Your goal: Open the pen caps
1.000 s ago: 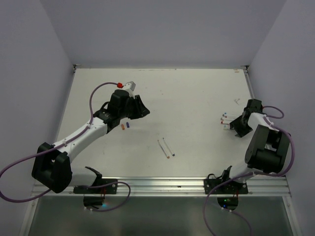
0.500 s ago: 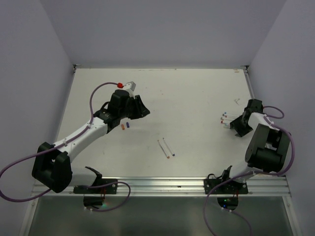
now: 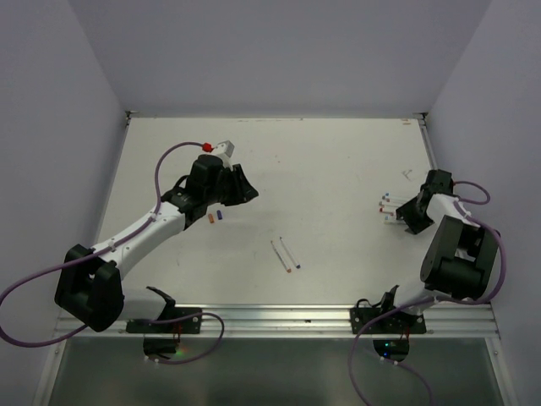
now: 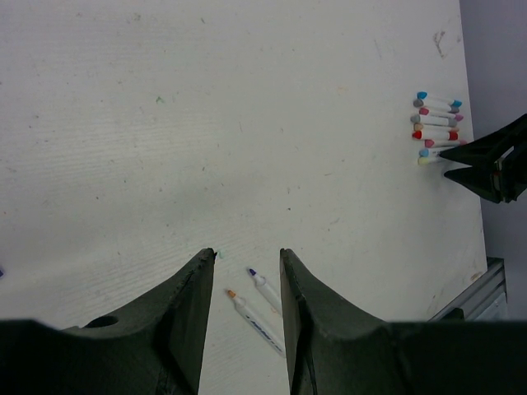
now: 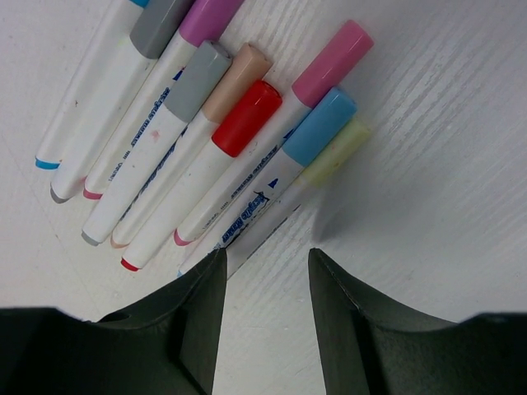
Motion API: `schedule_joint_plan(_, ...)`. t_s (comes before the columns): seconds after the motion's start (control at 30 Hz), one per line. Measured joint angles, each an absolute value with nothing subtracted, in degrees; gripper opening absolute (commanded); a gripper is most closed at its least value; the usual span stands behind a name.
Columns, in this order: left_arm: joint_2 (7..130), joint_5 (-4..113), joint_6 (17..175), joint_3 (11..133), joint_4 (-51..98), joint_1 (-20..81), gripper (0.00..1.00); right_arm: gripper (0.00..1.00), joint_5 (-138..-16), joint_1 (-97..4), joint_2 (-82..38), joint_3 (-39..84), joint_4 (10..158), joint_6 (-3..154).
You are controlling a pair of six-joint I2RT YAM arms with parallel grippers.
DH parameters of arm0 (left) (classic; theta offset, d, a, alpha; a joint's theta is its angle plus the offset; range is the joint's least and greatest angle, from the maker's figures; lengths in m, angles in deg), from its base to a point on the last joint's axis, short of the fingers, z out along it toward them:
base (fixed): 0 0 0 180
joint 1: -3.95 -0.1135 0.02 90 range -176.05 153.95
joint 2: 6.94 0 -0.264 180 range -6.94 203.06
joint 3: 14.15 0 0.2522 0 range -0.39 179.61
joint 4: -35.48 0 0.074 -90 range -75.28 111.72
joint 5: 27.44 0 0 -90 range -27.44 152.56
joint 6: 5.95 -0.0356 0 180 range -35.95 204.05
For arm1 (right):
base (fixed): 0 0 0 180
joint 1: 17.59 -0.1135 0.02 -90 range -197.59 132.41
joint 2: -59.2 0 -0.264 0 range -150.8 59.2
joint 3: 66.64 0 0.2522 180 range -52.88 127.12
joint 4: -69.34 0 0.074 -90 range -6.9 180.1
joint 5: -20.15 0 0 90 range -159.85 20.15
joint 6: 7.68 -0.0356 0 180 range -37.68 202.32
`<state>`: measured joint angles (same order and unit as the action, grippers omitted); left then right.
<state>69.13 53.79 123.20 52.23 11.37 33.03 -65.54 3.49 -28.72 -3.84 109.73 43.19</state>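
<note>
Several capped pens [image 5: 198, 156] lie side by side under my right gripper [image 5: 263, 259], which is open. Their pen caps are still on: pink [image 5: 333, 62], blue [image 5: 319, 125], pale yellow [image 5: 338, 151], red [image 5: 247, 118] and others. The yellow-capped pen runs under the right gripper's left fingertip, and nothing sits between the jaws. In the top view that row [image 3: 386, 207] is at the right, beside the right gripper [image 3: 404, 213]. Two uncapped pens [image 3: 286, 254] lie mid-table, and two loose caps, orange [image 3: 210, 218] and purple [image 3: 219, 215], lie near the left arm. My left gripper [image 4: 247, 255] hovers open and empty, with the uncapped pens [image 4: 255, 300] seen between its fingers.
The white table [image 3: 321, 169] is walled on three sides. A metal rail [image 3: 279, 317] runs along the near edge by the arm bases. The left arm's purple cable [image 3: 165, 165] loops over the left of the table.
The right arm has shifted very slightly by the pen row. The left arm, pens and loose caps have not moved.
</note>
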Motion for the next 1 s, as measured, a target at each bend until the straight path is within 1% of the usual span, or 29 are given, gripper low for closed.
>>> schedule_joint_plan(0.37, 69.13, 53.77, 123.16, 52.21, 11.37, 33.03, 0.41, 0.47, -65.10, 3.75, -31.08, -3.86, 108.70, 42.82)
schedule_joint_plan(0.47, 69.13, 53.77, 123.18, 52.21, 11.37, 33.03, 0.41, 0.39, -64.46, 3.75, -31.08, -4.04, 108.61, 42.91)
schedule_joint_plan(0.5, 69.13, 53.77, 123.18, 52.21, 11.37, 33.03, 0.41, 0.33, -64.22, 3.75, -31.08, -4.12, 108.64, 42.91)
schedule_joint_plan(0.63, 69.13, 53.68, 123.20, 52.21, 11.37, 33.03, 0.41, 0.25, -62.96, 3.82, -30.71, -4.95, 108.13, 43.34)
schedule_joint_plan(0.67, 69.13, 53.68, 123.18, 52.21, 11.37, 33.07, 0.41, 0.24, -62.87, 3.82, -30.38, -5.33, 107.83, 43.45)
schedule_joint_plan(0.73, 69.13, 53.70, 123.20, 52.21, 11.37, 33.27, 0.41, 0.13, -62.63, 3.84, -29.75, -6.18, 107.06, 43.74)
schedule_joint_plan(0.83, 69.13, 53.46, 123.20, 52.21, 11.32, 33.68, 0.41, 0.00, -62.52, 3.84, -28.66, -7.51, 105.71, 43.98)
schedule_joint_plan(1.0, 68.93, 52.26, 123.18, 52.21, 10.71, 33.86, 0.41, 0.00, -62.63, 3.84, -25.49, -10.62, 103.59, 44.41)
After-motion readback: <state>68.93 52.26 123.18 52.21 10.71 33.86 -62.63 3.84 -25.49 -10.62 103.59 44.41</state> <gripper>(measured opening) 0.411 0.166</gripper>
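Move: The pale-yellow pen, nearest of the row, lies almost under the right hand: level with it front to back, its middle some 2 cm to the right and about 2 cm below. Beyond it, at the same height, come the light-blue pen, about 1 cm ahead and 2 cm right, the pink one, 3 cm ahead and 3 cm right, and the red one, 4 cm ahead and straight on. From the left hand the yellow pen is roughly 47 cm right, 2 cm back and 16 cm lower. Down first, about 1 cm onto the near edge of the row with the fingers half open, the right hand then eases back and to the right, some 1 cm each way, while its fingers close and pinch the body of the pale-yellow pen. With that grip kept, it draws a little farther back, away from the other pens. ##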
